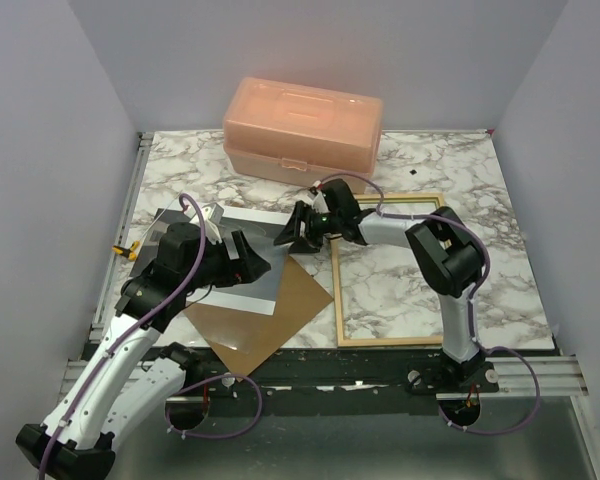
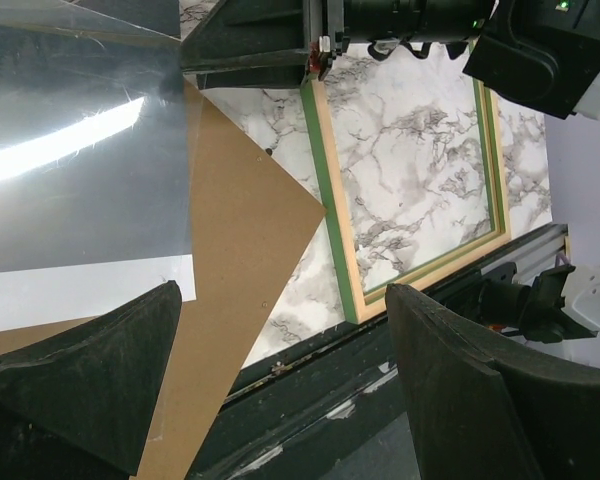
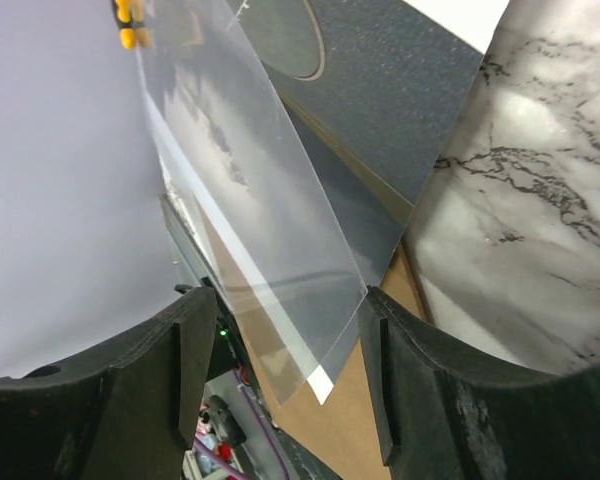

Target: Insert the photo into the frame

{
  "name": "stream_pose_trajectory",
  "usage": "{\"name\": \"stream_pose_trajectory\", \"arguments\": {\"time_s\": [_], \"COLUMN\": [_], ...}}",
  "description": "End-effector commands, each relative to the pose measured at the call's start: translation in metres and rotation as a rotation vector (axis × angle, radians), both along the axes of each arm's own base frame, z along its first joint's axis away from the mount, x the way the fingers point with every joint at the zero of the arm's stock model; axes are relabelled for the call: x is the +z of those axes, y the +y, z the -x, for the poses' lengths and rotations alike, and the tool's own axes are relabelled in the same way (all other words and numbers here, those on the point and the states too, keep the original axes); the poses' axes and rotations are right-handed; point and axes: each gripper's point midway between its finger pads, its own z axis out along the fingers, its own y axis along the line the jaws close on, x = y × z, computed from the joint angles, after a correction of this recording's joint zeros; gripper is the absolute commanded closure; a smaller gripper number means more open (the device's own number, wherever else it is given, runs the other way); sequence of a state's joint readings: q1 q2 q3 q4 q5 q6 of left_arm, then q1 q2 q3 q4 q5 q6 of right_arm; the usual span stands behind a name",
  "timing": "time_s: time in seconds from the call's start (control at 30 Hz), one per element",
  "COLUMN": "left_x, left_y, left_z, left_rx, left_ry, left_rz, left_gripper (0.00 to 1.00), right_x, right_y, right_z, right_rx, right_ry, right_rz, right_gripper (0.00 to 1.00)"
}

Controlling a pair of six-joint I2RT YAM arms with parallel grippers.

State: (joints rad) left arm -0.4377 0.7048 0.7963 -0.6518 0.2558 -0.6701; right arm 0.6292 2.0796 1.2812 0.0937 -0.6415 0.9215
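Note:
The photo [image 1: 252,292], a grey print with white borders, lies left of centre on a brown backing board [image 1: 265,320], partly under my left arm. The frame [image 1: 337,300] lies flat on the right, with only marble inside it. In the right wrist view a clear glossy sheet [image 3: 250,200] tilts up over the photo [image 3: 390,110]. Its corner touches the right finger of my right gripper [image 3: 285,300], and the other finger stands apart. My left gripper [image 2: 280,300] is open over the right part of the photo, holding nothing.
A peach plastic box [image 1: 305,130] stands at the back centre. White walls close in the marble table [image 1: 480,180] on three sides. A black rail [image 1: 380,368] runs along the front edge by the arm bases.

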Motion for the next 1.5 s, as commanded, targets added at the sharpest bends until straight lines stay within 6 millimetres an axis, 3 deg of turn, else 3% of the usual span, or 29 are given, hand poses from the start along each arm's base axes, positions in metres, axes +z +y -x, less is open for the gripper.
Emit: {"name": "stream_pose_trajectory", "arguments": {"time_s": [0.0,0.4,0.8,0.9,1.0,1.2,1.37,1.47], "left_x": [0.001,-0.005,-0.006,-0.007,-0.007,-0.005,-0.005,-0.005], "left_y": [-0.001,-0.002,-0.001,0.000,0.000,0.000,-0.001,-0.001], "left_z": [0.002,0.003,0.005,0.006,0.007,0.006,0.005,0.005], "left_rx": [-0.018,-0.021,-0.022,-0.021,-0.018,-0.017,-0.019,-0.023], "left_ry": [-0.013,-0.001,0.001,0.004,0.002,-0.003,-0.005,-0.004], "left_rz": [0.011,0.012,0.012,0.010,0.010,0.011,0.014,0.015], "left_gripper": [0.14,0.14,0.15,0.15,0.15,0.15,0.15,0.15], "right_x": [0.033,0.033,0.003,0.001,0.001,0.014,0.034,0.040], "right_y": [0.012,0.023,0.048,0.048,0.049,0.043,0.026,0.005], "right_z": [0.006,0.012,0.028,0.028,0.027,0.026,0.027,0.032], "right_rx": [0.005,-0.032,-0.017,-0.029,-0.033,-0.038,-0.068,-0.109], "right_ry": [-0.035,0.017,0.040,0.039,0.044,-0.006,-0.073,-0.054], "right_rz": [-0.169,-0.342,-0.279,-0.282,-0.289,-0.252,-0.193,-0.161], "right_gripper": [0.38,0.47,0.52,0.63,0.82,0.99,1.00,1.00]}}
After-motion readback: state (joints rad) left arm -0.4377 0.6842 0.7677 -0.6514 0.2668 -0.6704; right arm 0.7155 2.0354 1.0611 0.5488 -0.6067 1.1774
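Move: The clear sheet's near-right edge lies about 3 cm to the right gripper's left and 3 cm back, roughly level with its open fingers. The photo beneath is centred some 15 cm left and 4 cm back, about 3 cm lower; the frame is centred around 26 cm to the right, 7 cm back. From the left gripper that sheet edge is some 11 cm ahead, 5 cm right and 15 cm down. Bring the right gripper about 4 cm left and 3 cm back over the clear sheet's right edge, arching up a little and down again while the fingertips tilt up some 15 degrees and the gap narrows. Then shut the fingers to pinch the sheet with one fingertip beneath it, and begin to rise, easing back to the right by 1 to 2 cm. ##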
